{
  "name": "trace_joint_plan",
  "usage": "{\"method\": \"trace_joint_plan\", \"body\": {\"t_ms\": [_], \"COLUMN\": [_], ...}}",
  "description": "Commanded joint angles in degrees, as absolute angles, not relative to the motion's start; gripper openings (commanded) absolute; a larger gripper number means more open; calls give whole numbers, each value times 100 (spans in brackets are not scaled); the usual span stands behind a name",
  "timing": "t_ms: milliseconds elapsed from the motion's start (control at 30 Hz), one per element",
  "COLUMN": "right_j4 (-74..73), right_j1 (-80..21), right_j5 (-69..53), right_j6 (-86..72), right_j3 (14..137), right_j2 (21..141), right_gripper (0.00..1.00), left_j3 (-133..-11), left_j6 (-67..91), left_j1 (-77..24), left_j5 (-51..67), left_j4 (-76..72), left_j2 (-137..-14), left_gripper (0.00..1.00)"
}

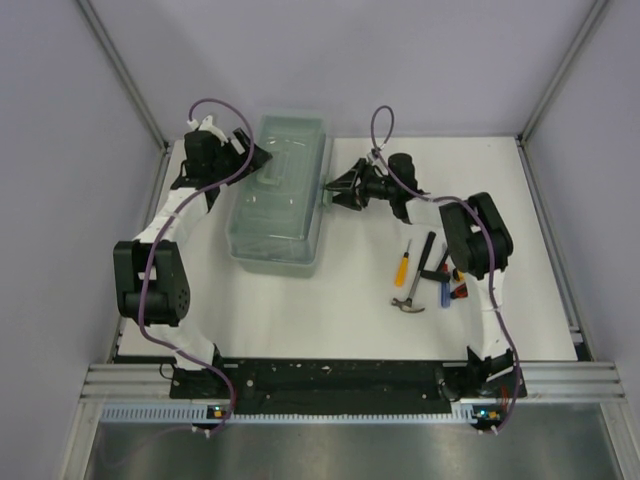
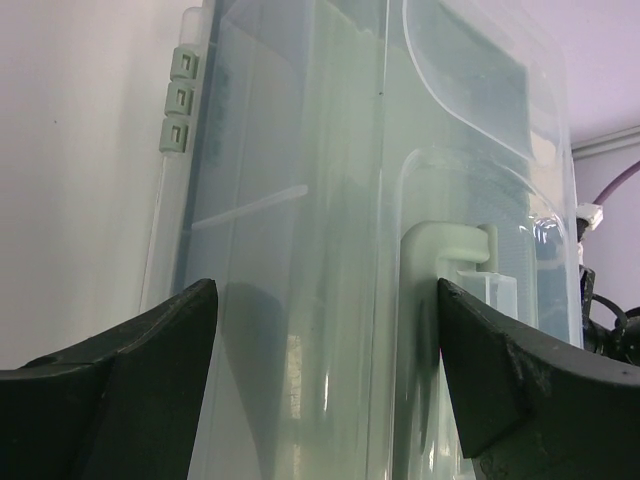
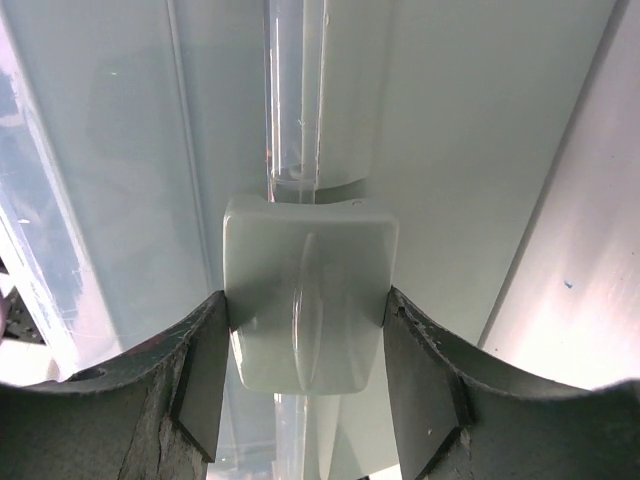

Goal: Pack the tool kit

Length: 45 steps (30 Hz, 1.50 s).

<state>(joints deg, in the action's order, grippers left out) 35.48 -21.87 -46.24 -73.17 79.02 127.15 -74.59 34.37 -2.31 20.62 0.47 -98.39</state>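
Observation:
The translucent tool box (image 1: 280, 195) lies closed on the table, left of centre. My left gripper (image 1: 255, 158) is at its far left side; in the left wrist view it (image 2: 325, 300) is open, its jaws wide apart against the box lid (image 2: 300, 200), near the pale handle (image 2: 450, 240). My right gripper (image 1: 335, 188) is at the box's right side. In the right wrist view it (image 3: 305, 310) has both fingers touching the sides of the pale green latch (image 3: 310, 290). A hammer (image 1: 408, 303) and an orange screwdriver (image 1: 401, 265) lie loose on the table.
A black-handled tool (image 1: 428, 255) and blue and red tools (image 1: 447, 290) lie beside the hammer, under my right arm's elbow. Pale green clips (image 2: 180, 100) sit on the box edge. Grey walls with metal rails enclose the table.

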Motion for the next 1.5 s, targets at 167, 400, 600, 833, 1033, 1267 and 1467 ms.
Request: {"method": "trace_joint_plan", "body": {"t_ms": [167, 400, 600, 833, 1033, 1267, 1467], "right_j4": [2215, 4383, 5623, 6618, 5812, 4388, 2481], "right_j1": [-2628, -2479, -2338, -2250, -2057, -1767, -1749], "right_j5": [-3894, -4060, -3938, -3472, -2980, -2383, -2356], "right_j6": [-6337, -7574, -8479, -9167, -8649, -7771, -6321], "right_j3": [8447, 7630, 7146, 6426, 5776, 5098, 5712], "right_j2": [12041, 12129, 12295, 12472, 11919, 10926, 10214], "right_gripper": [0, 0, 4, 51, 86, 94, 89], "left_j3": [-7198, -7268, -7251, -7277, -7374, -7830, -8656], "left_j6": [3867, 3964, 4104, 4157, 4157, 3833, 3279], "left_j1": [-941, -818, -651, -510, -387, -308, -308], "left_j5": [2637, 2690, 2610, 2540, 2479, 2224, 1881], "left_j4": [2408, 2417, 2470, 2496, 2549, 2856, 3278], "left_j2": [-10397, -10406, -10397, -10397, -10371, -10275, -10029], "left_gripper": [85, 85, 85, 84, 84, 85, 86]}}
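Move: The box's latch sits between the right hand's fingers, practically at its hand point. From there the lid handle is some 11 cm left, 3 cm farther out and 6 cm higher. The orange screwdriver lies about 19 cm right, 18 cm back and 13 cm below, with the hammer just right of it, roughly 24 cm right and 18 cm back of the hand. From the left hand the latch is about 15 cm right, 6 cm back and 7 cm lower. The latch, already gripped, is worked by the right hand almost in place: the hand rolls one way and then some 15 degrees back, easing right and 1 cm up. Its fingers then open, letting go, and it draws off to the right, dipping before rising partway, about 9 cm right overall and turning clockwise. The left hand stays at the lid's left edge, fingers spread over it, tipping slightly down. ##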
